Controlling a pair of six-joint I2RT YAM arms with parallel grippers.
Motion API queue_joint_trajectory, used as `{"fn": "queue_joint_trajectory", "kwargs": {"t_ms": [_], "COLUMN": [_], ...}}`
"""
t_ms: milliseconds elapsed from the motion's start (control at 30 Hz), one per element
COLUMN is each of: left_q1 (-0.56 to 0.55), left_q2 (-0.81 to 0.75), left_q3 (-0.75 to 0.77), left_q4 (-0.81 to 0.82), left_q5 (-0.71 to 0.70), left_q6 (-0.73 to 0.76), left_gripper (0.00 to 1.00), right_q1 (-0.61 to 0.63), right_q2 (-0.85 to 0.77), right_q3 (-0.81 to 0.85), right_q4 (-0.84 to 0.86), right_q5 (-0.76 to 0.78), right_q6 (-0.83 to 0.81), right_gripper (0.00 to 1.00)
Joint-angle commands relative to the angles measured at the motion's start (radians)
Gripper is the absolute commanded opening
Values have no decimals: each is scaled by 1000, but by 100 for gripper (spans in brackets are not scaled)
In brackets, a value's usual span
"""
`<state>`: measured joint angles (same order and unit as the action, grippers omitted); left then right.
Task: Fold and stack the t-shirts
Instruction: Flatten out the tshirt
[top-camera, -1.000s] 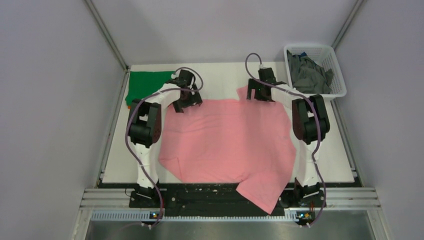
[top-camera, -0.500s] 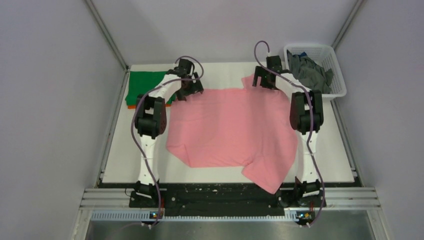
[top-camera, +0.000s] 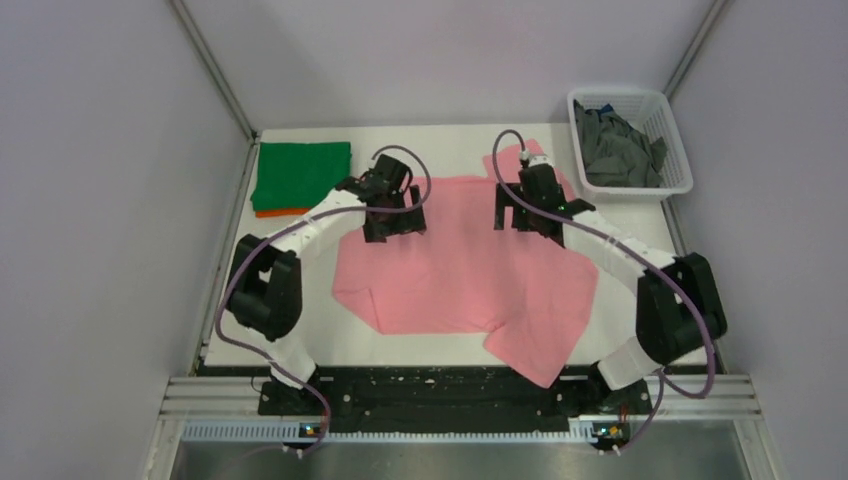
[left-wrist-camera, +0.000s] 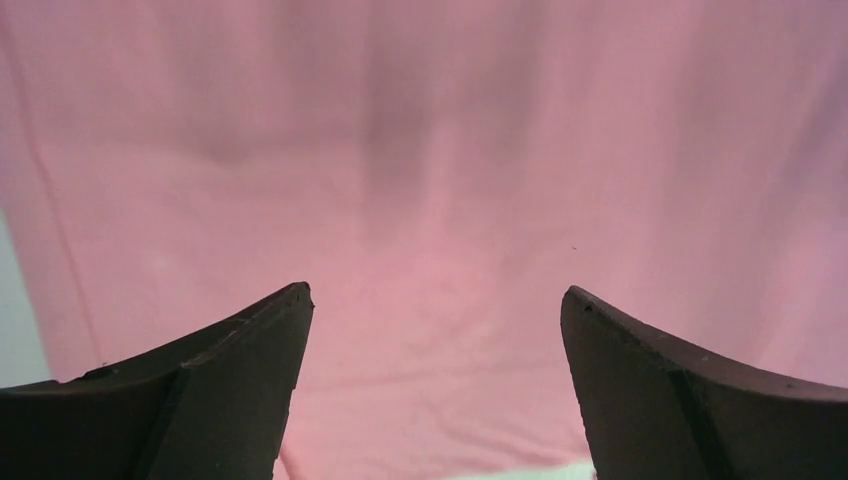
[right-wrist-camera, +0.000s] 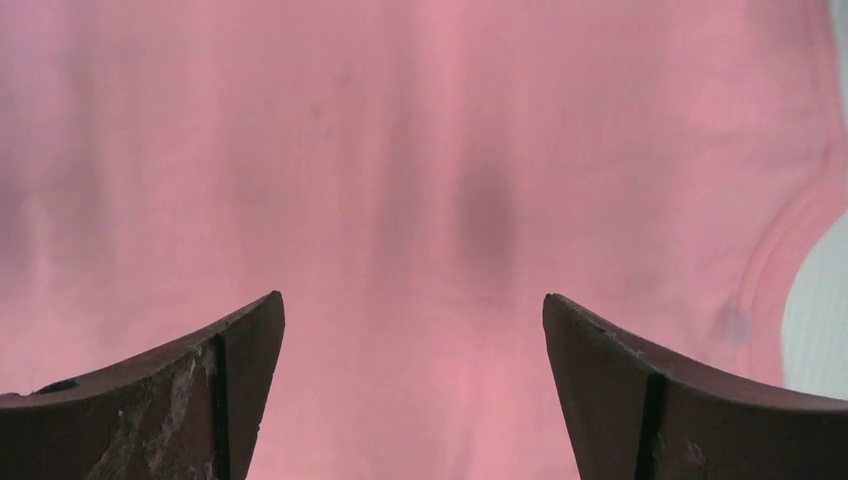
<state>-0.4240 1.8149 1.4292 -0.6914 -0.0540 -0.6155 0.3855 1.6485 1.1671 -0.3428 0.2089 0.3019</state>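
Observation:
A light pink t-shirt (top-camera: 465, 275) lies spread flat on the white table, and one corner (top-camera: 530, 360) hangs over the near edge. My left gripper (top-camera: 393, 228) hovers open over its far left part. My right gripper (top-camera: 520, 215) hovers open over its far right part. In the left wrist view the left gripper (left-wrist-camera: 435, 292) has only pink cloth (left-wrist-camera: 430, 150) below the spread fingers. The right wrist view shows the right gripper (right-wrist-camera: 413, 296) likewise above pink cloth (right-wrist-camera: 400, 130). A folded green t-shirt (top-camera: 302, 172) rests on an orange one (top-camera: 268, 212) at the far left.
A white lattice basket (top-camera: 680, 178) at the far right corner holds dark grey t-shirts (top-camera: 615, 150). Bare table (top-camera: 660, 290) shows right of the pink shirt. Grey walls close in both sides. The arm bases stand at the near edge.
The pink shirt slid away from the near edge, then stayed put. Both grippers were at its far edge and have risen, over the cloth.

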Motion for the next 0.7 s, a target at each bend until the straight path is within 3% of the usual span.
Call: {"fn": "queue_joint_trajectory", "kwargs": {"t_ms": [0,267,467,667], "left_q1": [-94,-139,-140,-138], "left_q2": [-132,-239,-278,-440], "left_q3": [-196,-440,-563,-664], "left_q4": [45,94,48,-81], "left_q5": [-41,-23,-98,-184], "left_q6": [-89,-171,-232,-284], "left_gripper": [99,99,99,99], "right_q1": [10,11,11,10], "right_q2": [-209,-321,-315,-304], "right_q3": [-295,-547,-560,-561], "right_q4": [150,205,186,164], "right_q5": [-14,33,44,91], "right_q6": [149,204,234,257], "right_gripper": [99,99,99,99]}}
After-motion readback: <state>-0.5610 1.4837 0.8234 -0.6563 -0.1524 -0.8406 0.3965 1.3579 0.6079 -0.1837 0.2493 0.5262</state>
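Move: The pink t-shirt's crumpled hem corner, nearest the robot on its left side, lies some 16 cm back, 7 cm left and 8 cm below the left hand; the green folded shirt is about 14 cm ahead and 22 cm left of that hand. For the right hand, the patch of shirt it heads for is roughly 11 cm back, 4 cm right and 8 cm below, with the near sleeve 27 cm back and 7 cm right, and the neckband 18 cm right, 1 cm back. Back towards the robot and then down onto the t-shirt go both open hands, level at first. The left travels about 16 cm back, sinks 7 cm and, after a slight swing right, veers left to the crumpled hem corner, tipping its fingers steeper by some 10 degrees. The right goes 11 cm back, 8 cm down and a little right, then stays low over the shirt between neckband and near sleeve. ##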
